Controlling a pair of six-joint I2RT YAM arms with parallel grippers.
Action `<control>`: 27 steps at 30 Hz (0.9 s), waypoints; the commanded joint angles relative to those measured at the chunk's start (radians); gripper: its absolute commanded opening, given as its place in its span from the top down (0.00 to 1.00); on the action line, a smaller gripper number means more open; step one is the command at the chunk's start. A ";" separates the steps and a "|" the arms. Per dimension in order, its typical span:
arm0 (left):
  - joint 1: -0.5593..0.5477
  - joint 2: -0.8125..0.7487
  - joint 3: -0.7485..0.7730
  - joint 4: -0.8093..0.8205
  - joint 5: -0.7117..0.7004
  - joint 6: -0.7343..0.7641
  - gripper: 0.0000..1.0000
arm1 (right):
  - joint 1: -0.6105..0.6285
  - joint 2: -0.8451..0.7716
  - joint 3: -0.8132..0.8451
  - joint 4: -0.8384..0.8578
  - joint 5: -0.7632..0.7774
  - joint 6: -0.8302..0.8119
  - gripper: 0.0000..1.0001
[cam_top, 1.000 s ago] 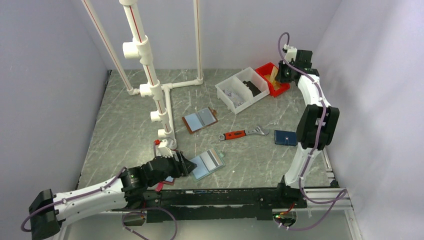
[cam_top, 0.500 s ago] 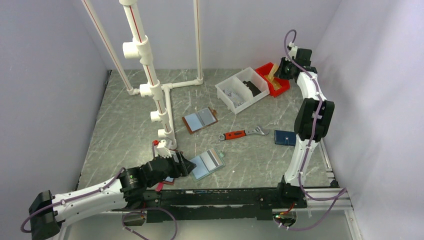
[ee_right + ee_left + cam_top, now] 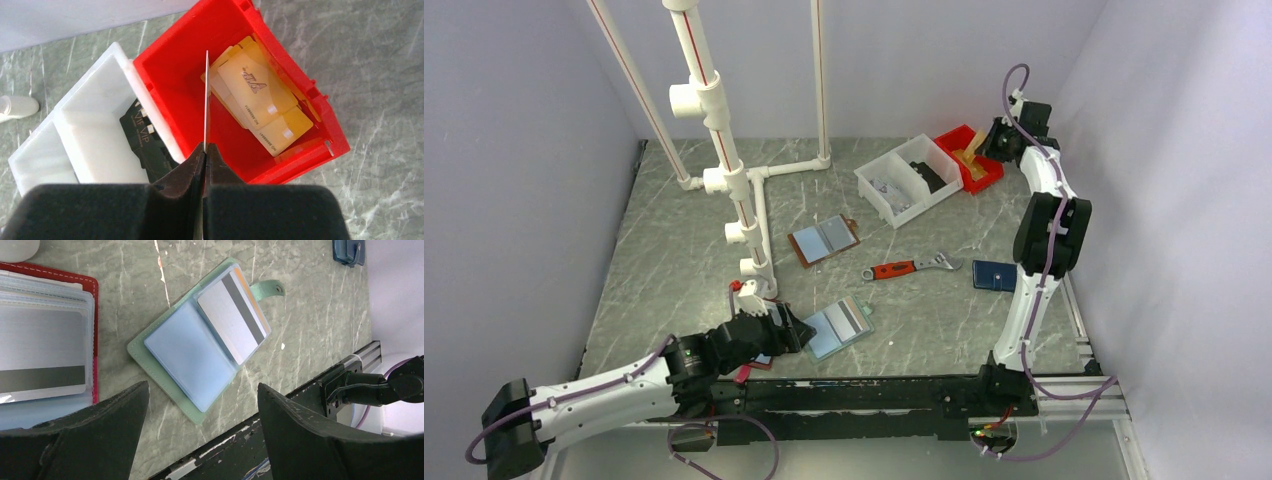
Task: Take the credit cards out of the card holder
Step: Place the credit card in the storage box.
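Note:
The card holder (image 3: 192, 352) lies open on the table, mint-green edged with pale blue panels, also in the top view (image 3: 839, 327). Credit cards (image 3: 234, 320) stick out of its right panel, the top one silver with a dark stripe, an orange edge behind it. My left gripper (image 3: 202, 387) hovers just above the holder's near corner, open wide and holding nothing; in the top view this left gripper (image 3: 792, 330) sits at the holder's left side. My right gripper (image 3: 205, 147) is shut on a thin credit card (image 3: 206, 100), seen edge-on over the red bin (image 3: 175, 70).
The red bin (image 3: 984, 175) holds yellow cards (image 3: 260, 100); the white bin (image 3: 909, 180) beside it holds black cards (image 3: 145, 142). A red-edged folder (image 3: 45, 330), a brown-edged folder (image 3: 824, 238), a wrench (image 3: 911, 267), a dark blue pouch (image 3: 995, 275) and a white pipe frame (image 3: 724, 180) are about.
My left gripper's jaws have spread wider. The right wrist has shifted a little and tipped down over the red bin, still shut on its card.

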 commanded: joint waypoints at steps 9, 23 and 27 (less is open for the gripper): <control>0.001 0.065 0.024 0.070 -0.016 -0.007 0.15 | -0.023 0.058 0.052 0.067 -0.026 0.093 1.00; 0.002 0.076 0.045 0.077 0.006 -0.012 0.15 | -0.023 0.081 0.046 0.050 0.013 0.080 0.75; 0.001 0.074 0.045 0.094 0.029 -0.019 0.15 | -0.023 0.040 0.041 0.026 0.080 0.028 0.70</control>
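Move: Below the right hand and slightly ahead lies the red storage box, its middle about 3 cm forward, 2 cm left and 10 cm down; the shut fingers still hold a gold card by its near end. The white bin's middle is some 17 cm left and 3 cm back, and the black cards inside it are 13 cm left and 1 cm back. From the left hand, the red box is roughly 45 cm ahead and 40 cm to the right. Sinking about 4.5 cm almost straight down towards the red box, the right hand carries the pinched gold card in over the cards already there, fingers still slanting forward and down. Near the end the shut fingers part to roughly a quarter of their range and let go of the card. ##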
